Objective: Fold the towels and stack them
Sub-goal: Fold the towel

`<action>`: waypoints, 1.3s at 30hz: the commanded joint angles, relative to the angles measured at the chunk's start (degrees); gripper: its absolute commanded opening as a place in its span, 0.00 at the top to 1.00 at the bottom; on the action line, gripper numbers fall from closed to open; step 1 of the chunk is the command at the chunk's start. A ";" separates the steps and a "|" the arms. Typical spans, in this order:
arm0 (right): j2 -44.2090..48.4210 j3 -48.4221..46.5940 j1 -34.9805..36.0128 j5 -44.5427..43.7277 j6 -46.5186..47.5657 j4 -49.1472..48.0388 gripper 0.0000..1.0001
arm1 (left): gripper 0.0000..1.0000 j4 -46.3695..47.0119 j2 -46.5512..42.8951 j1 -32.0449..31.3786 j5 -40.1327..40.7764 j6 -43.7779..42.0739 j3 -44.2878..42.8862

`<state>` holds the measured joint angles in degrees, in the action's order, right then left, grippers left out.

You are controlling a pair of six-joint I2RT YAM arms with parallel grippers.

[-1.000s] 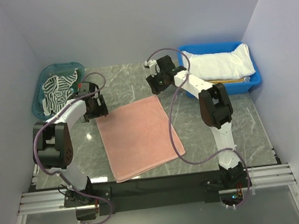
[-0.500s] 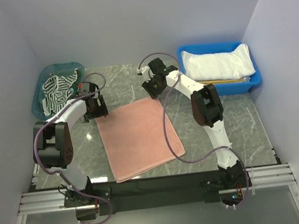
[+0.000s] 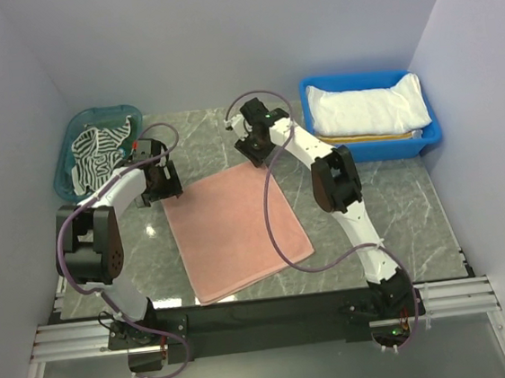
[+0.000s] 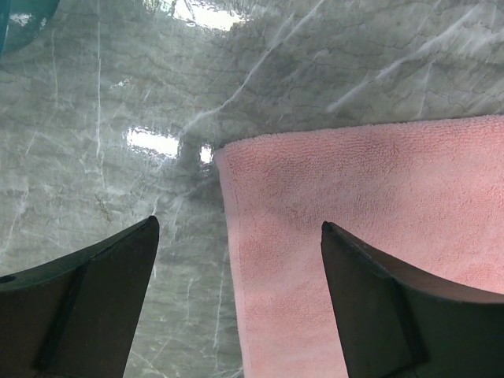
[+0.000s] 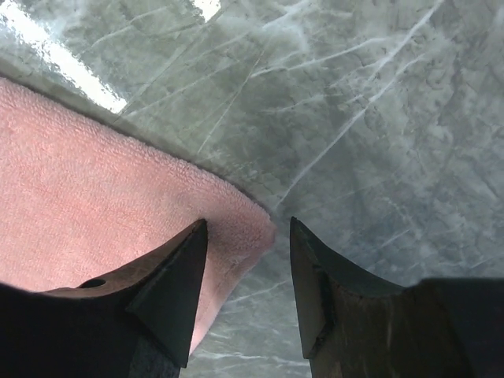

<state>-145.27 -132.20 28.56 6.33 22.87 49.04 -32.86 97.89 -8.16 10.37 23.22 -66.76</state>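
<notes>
The salmon pink towel (image 3: 237, 227) lies flat on the marble table. My left gripper (image 3: 164, 191) is open over its far left corner (image 4: 228, 157), one finger above the marble, the other above the cloth. My right gripper (image 3: 256, 155) is open over its far right corner (image 5: 252, 224), which lies between the fingertips. The dark-and-white striped towel (image 3: 97, 151) lies crumpled in a teal basket (image 3: 65, 168). The white towel (image 3: 366, 109) lies in a blue bin (image 3: 431, 129) on top of a yellow-and-white striped one (image 3: 383, 137).
Grey walls close in the table on the left, back and right. The teal basket is at the back left corner, the blue bin at the back right. A black strip and a metal rail run along the near edge (image 3: 266, 314).
My right gripper has moved left and down from near the blue bin to the pink towel's far right corner. The left arm and the other towels have not moved; the pink one has shifted slightly.
</notes>
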 commanded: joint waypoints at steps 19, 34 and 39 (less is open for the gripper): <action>9.04 24.95 -1.31 0.00 -0.81 2.13 0.78 | 0.11 1.48 -1.30 0.17 -1.75 -1.43 -0.12; 13.17 29.28 -3.16 1.67 -0.99 -3.59 0.80 | 0.34 1.22 11.80 0.52 -7.83 -3.62 -11.37; 13.00 29.37 -3.24 0.70 -1.25 -3.60 0.80 | 0.39 2.63 12.41 1.04 -7.82 -4.15 -9.62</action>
<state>-130.50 -105.36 26.06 9.96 21.67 42.11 -31.40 110.85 -7.62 3.40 20.36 -76.12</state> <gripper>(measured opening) 0.204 0.610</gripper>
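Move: The pink towel's far right corner is practically between the right fingertips, level with them and about 1 cm below; the blue box holding the white towel is some 27 cm to that hand's right and 10 cm farther out. The towel's far left corner lies about 3 cm ahead of the left hand, 1 cm to its left and 4 cm below, with the teal basket roughly 18 cm ahead and 18 cm left of that hand. The towel's far right corner is pinched as the right fingers close, and the right hand drags it low over the table about 6 cm back, then about 4 cm right, and holds it there. Near the end the left hand, its fingers narrowing but still well apart, reaches about 4 cm forward and a little right, then sinks some 3 cm to straddle the far left corner. ##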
